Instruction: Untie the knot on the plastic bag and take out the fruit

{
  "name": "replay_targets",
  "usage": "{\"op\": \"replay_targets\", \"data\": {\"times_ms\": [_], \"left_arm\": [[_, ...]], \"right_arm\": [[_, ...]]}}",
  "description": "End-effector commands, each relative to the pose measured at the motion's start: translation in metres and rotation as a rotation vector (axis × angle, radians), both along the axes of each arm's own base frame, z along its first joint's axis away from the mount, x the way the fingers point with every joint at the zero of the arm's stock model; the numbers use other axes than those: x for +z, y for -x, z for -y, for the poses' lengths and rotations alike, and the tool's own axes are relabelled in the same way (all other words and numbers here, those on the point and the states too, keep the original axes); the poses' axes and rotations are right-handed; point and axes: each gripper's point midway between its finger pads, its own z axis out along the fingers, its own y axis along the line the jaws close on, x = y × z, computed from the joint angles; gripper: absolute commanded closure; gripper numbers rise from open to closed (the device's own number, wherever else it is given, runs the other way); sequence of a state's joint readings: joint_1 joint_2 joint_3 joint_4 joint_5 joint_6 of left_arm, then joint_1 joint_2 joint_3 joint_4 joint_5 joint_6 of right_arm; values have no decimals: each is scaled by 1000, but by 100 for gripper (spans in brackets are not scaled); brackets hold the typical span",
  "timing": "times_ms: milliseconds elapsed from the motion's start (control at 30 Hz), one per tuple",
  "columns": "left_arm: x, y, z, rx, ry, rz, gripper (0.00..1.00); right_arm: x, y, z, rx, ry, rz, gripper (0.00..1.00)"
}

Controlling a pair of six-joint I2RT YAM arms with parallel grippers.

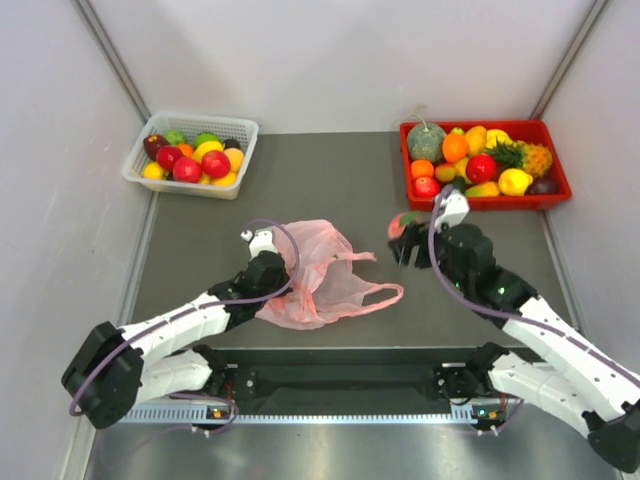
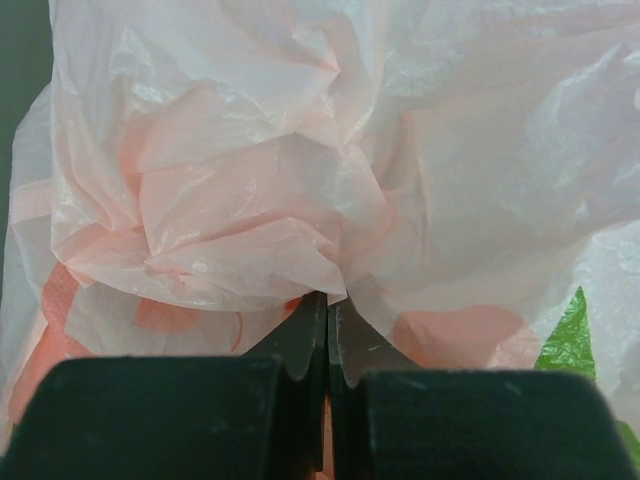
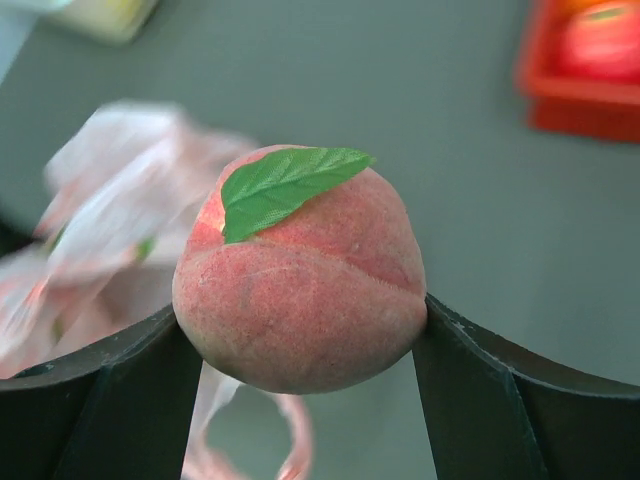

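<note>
The pink plastic bag lies crumpled at the table's middle, its handle strips spread loose to the right; no tied knot shows. My left gripper is shut on a fold of the bag, fingertips pinched together. My right gripper is shut on a pinkish peach with a green leaf, held above the table to the right of the bag. The peach shows in the top view too. Other fruit is not seen inside the bag.
A white basket of fruit stands at the back left. A red tray of fruit stands at the back right, just beyond my right gripper. Grey walls close in the table on both sides.
</note>
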State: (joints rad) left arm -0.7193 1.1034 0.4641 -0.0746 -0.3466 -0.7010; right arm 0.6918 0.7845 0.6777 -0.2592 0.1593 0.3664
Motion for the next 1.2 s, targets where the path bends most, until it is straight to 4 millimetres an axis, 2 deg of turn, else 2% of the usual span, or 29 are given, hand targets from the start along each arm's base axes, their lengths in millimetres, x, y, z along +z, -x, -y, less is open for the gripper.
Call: {"op": "replay_targets", "data": {"times_ms": [0, 33, 67, 100, 133, 167, 200, 233, 267, 300, 333, 367, 400, 433, 467, 500, 533, 567, 600, 767, 800, 833, 900, 933, 967, 1000, 1033, 1067, 1167], "left_arm": [[27, -10, 8, 2, 51, 53, 100], [30, -10, 8, 0, 52, 57, 100], [34, -10, 8, -3, 49, 59, 100], [37, -11, 8, -4, 52, 65, 100], [41, -10, 8, -6, 56, 73, 100], [45, -11, 8, -7, 59, 83, 100], [49, -9, 7, -12, 64, 86, 100], [52, -8, 7, -13, 69, 92, 100], [54, -7, 7, -14, 78, 93, 100], [56, -5, 7, -20, 89, 97, 100], [61, -4, 9, -26, 109, 111, 100], [62, -2, 10, -35, 121, 111, 100], [62, -1, 11, -38, 130, 112, 100], [65, 0, 10, -40, 139, 118, 100], [65, 1, 11, -43, 144, 118, 100], [65, 2, 13, -53, 154, 118, 100], [67, 2, 14, -56, 162, 122, 100], [65, 3, 15, -61, 169, 117, 100], [64, 4, 18, -77, 177, 113, 100], [58, 4, 21, -92, 173, 102, 100], [57, 4, 22, -96, 170, 100, 100], [56, 4, 22, -100, 165, 98, 100], [54, 4, 21, -97, 163, 98, 100], [53, 5, 22, -101, 165, 98, 100], [53, 4, 22, -100, 167, 100, 100], [56, 4, 23, -102, 177, 109, 100], [53, 6, 22, -102, 174, 105, 100], [54, 5, 21, -99, 177, 114, 100], [53, 3, 17, -85, 164, 125, 100]], "right_arm": [[43, -56, 62, -347, 49, 72, 100], [47, -70, 77, -418, 67, 77, 100], [31, -88, 84, -459, 109, 24, 100], [46, -108, 109, -548, 99, 32, 100], [46, -121, 122, -598, 110, 24, 100], [29, -138, 130, -632, 146, -27, 100], [44, -154, 152, -703, 129, -8, 100], [43, -164, 163, -750, 127, -18, 100], [31, -176, 175, -797, 142, -51, 100], [42, -187, 197, -861, 116, -38, 100], [44, -196, 206, -894, 88, -32, 100], [34, -208, 214, -918, 96, -52, 100], [50, -220, 227, -950, 83, -18, 100], [51, -229, 232, -959, 98, -14, 100], [35, -241, 245, -990, 136, -48, 100], [55, -255, 249, -1001, 130, -8, 100], [51, -259, 265, -1037, 161, -29, 100], [28, -269, 285, -1071, 183, -84, 100], [43, -280, 295, -1091, 158, -64, 100], [14, -315, 350, -1143, 95, -132, 100], [12, -320, 356, -1142, 99, -131, 100], [-4, -327, 360, -1132, 106, -155, 100], [5, -338, 374, -1127, 102, -124, 97], [-8, -346, 373, -1097, 99, -139, 96], [6, -355, 378, -1082, 88, -103, 94], [5, -360, 378, -1058, 99, -103, 93], [-7, -368, 374, -1017, 94, -119, 86], [5, -376, 374, -1002, 87, -89, 81], [0, -386, 365, -947, 66, -99, 49]]}}
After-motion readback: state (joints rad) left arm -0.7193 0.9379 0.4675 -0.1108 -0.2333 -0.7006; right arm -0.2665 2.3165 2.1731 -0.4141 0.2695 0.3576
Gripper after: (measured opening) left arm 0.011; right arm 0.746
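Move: The red box's middle lies about 37 cm ahead of the right hand, which already holds the peach, some 25 cm to its right and 17 cm below. In the box, the pineapple stands about 10 cm farther right than that middle and level with it; the melon stands some 17 cm to the left and 4 cm farther out. From the left hand, clamped on the bag, the box is roughly 35 cm ahead and 51 cm right, slightly lower. The peach, still gripped between the right fingers, is swept fast from beside the bag forward and right in about equal parts, some 37 cm each way, to over the red box's right-hand end, as the hand swings about 60 degrees clockwise and ends tipped slightly further down. Meanwhile the left hand keeps its pinch on the bag, rises about 5 cm and settles back a little. ##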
